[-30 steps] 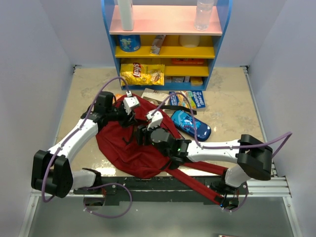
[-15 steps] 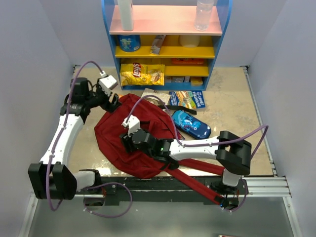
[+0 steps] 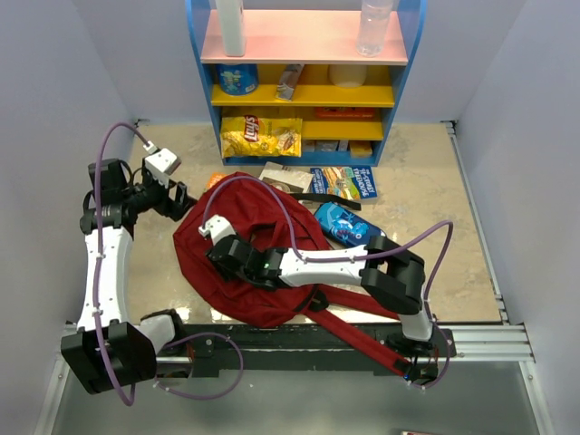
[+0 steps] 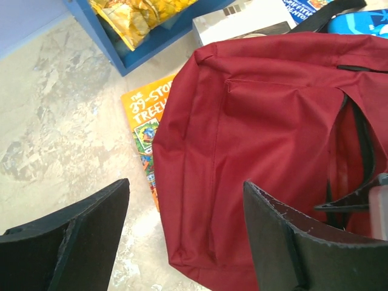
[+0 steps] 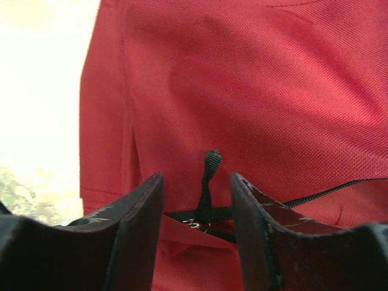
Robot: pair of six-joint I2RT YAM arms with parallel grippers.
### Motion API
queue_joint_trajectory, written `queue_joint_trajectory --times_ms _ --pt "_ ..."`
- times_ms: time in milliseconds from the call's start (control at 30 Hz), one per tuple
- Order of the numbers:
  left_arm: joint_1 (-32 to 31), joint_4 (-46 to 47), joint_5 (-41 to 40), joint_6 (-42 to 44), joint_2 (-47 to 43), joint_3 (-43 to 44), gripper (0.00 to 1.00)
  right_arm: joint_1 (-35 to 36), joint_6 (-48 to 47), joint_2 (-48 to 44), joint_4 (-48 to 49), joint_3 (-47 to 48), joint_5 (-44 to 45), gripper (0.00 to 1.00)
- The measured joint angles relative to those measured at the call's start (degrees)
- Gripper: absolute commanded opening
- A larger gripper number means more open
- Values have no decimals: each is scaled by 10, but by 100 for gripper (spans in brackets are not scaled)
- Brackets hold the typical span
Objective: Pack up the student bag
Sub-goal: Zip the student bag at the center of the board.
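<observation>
The student bag (image 3: 258,281), a dark-red backpack, lies flat in the middle of the table, and its straps (image 3: 362,331) run to the near edge. My left gripper (image 3: 178,198) hangs open beside the bag's far left corner, holding nothing. In the left wrist view its fingers (image 4: 185,185) frame that corner of the bag (image 4: 273,121) and the bare table. My right gripper (image 3: 219,257) rests low on the bag's left part. In the right wrist view its jaws (image 5: 197,188) stand apart on either side of a black zipper pull (image 5: 209,179), and neither pad touches it.
An orange book (image 4: 140,130) pokes out from under the bag's far left edge. Behind the bag lie a white book (image 3: 283,174), a blue book (image 3: 344,181) and a blue pencil case (image 3: 349,227). A blue shelf unit (image 3: 308,82) with a chips bag (image 3: 263,136) stands at the back.
My left gripper has opened, let go of the bag's top and drawn back to the left. My right gripper has slid left across the bag and narrowed around the zipper pull.
</observation>
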Motion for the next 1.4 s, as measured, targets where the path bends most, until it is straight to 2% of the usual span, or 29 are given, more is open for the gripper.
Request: queue_joint_trajectory --times_ms 33,67,100,233,433,567,833,967,1167,1400 --pt "1 -1 3 1 0 0 80 0 0 4 -12 9 3 45" --pt "1 -2 6 1 0 0 85 0 0 6 -20 14 5 44" --pt "2 -3 9 1 -1 0 100 0 -1 7 -30 18 9 42" --pt "4 -3 21 2 -12 -5 100 0 -2 10 -54 29 15 33" --pt "4 2 32 2 -42 -24 100 0 -3 40 -75 58 16 27" --pt "4 5 34 2 -47 -31 100 -4 -9 51 -89 68 13 0" --pt "4 18 31 -11 -47 -33 100 -22 -10 44 -101 80 14 0" --pt "4 -16 42 -4 -21 1 100 -44 -7 22 -99 80 4 0" --pt "5 -118 78 96 -15 11 100 -80 8 -16 -85 80 -22 0" --pt "5 -222 96 219 -23 -45 100 -101 34 -26 -57 80 -53 0"
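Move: Just below the right fingers, about 3 cm down and 1 cm ahead, the bag's zip pull sticks up from the red cloth. From that hand the orange book, mostly under the bag, lies some 15 cm ahead. The left hand hovers high: the bag's near-left edge is roughly 11 cm back, 4 cm right and 17 cm below it, with the zip pull 10 cm back, 9 cm right and 16 cm below. Sinking about 2 cm onto the zip pull, the right hand shuts its half-open fingers on the tab, then draws it forward some 7 cm while rising about 8 cm. The left hand opens fully, hangs nearly still, then swings back and down towards the bag's near-left edge, turning about 15 degrees clockwise, and ends still clear of the cloth. ##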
